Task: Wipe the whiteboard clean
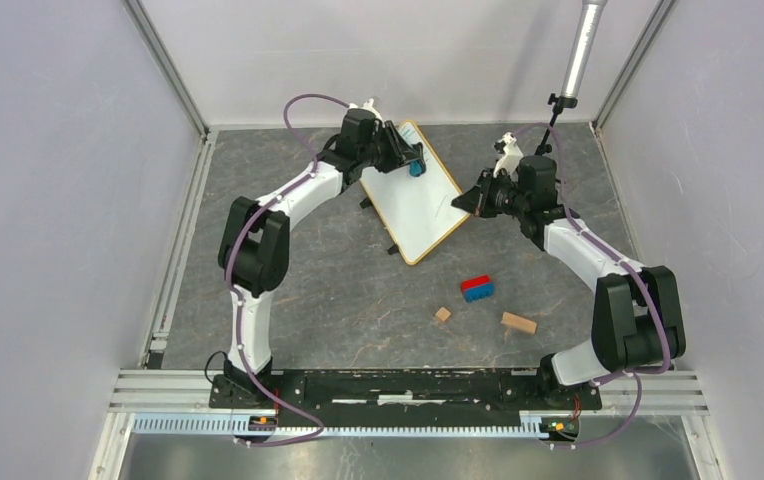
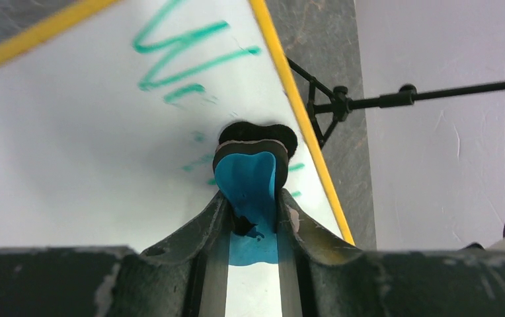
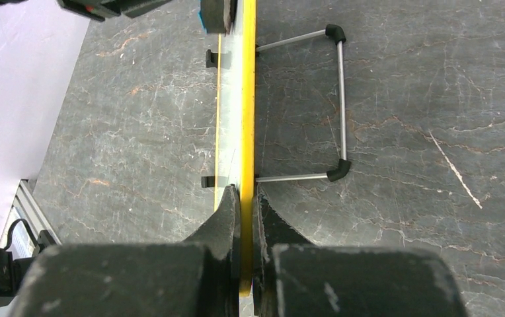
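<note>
The whiteboard (image 1: pixel 413 200), white with a yellowish frame, stands tilted at the back middle of the table. Green marks (image 2: pixel 184 53) show on its surface (image 2: pixel 71 145). My left gripper (image 1: pixel 410 162) is shut on a blue eraser (image 2: pixel 250 175), whose black felt presses against the board near its right frame edge. Faint green smudges lie around the felt. My right gripper (image 3: pixel 246 198) is shut on the board's frame edge (image 3: pixel 246 99) at the right side (image 1: pixel 463 200). The eraser (image 3: pixel 217 13) shows at the far end of the board in the right wrist view.
The board's wire foot (image 3: pixel 339 99) rests on the grey table behind it. A red and blue block (image 1: pixel 476 288) and two wooden blocks (image 1: pixel 443 314) (image 1: pixel 518 322) lie nearer the arms. A pole on a black stand (image 1: pixel 580 50) rises at the back right.
</note>
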`<state>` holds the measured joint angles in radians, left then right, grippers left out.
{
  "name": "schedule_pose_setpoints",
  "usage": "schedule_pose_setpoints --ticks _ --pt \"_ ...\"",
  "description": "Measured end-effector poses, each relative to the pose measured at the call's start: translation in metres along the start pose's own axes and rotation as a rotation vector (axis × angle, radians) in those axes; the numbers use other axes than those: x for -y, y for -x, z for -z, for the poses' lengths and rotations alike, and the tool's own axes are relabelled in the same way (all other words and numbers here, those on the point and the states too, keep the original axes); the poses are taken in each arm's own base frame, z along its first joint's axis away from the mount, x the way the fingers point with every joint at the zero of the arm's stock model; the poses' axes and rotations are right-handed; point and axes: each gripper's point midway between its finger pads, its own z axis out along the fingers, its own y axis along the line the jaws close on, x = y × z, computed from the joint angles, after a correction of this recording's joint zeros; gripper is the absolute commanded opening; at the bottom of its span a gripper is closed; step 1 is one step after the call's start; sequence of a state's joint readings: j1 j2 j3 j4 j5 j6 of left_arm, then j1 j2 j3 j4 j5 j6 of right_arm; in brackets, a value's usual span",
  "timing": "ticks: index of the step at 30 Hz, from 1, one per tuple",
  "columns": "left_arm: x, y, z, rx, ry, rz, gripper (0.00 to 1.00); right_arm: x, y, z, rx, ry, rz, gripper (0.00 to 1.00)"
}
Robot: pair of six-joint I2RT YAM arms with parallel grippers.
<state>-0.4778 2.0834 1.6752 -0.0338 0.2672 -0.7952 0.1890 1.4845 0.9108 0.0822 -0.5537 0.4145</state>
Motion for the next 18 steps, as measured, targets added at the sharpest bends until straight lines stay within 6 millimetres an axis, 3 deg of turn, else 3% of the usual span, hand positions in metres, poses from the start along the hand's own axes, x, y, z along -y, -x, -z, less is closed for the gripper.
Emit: schedule_pose_setpoints --ticks 8,12,18 --pt "-0.034 0.048 -0.013 0.066 0.087 -0.002 0.18 -0.004 0.003 -0.003 0.020 -0.010 0.021 0.00" --pt "-0.047 0.051 -0.016 0.071 0.113 0.008 0.18 -0.004 0.003 -0.004 0.021 -0.015 0.021 0.00" --pt "-0.043 0.039 -0.014 0.074 0.128 -0.019 0.18 -0.003 0.002 -0.004 0.018 -0.016 0.019 0.00"
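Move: The left hand holds the eraser on the board; the green zigzag still to wipe lies about 6 cm ahead of it, 1 cm to its left and level with it. The board's far upper corner is some 8 cm straight ahead, and its far lower corner about 11 cm left, 2 cm back and 12 cm down. From the right hand, which grips the board's raised edge, the zigzag lies roughly 14 cm ahead and 13 cm left, 1 cm higher. The left hand keeps its grip on the eraser and wipes it forward and left over the board face towards the far short edge, about 5 cm ahead and 4 cm left, sinking slightly and easing back about a centimetre at the end, while the wrist turns some 5 to 10 degrees counter-clockwise. The right hand stays shut on the board's raised edge and holds it against the stroke, shifting less than a centimetre. ##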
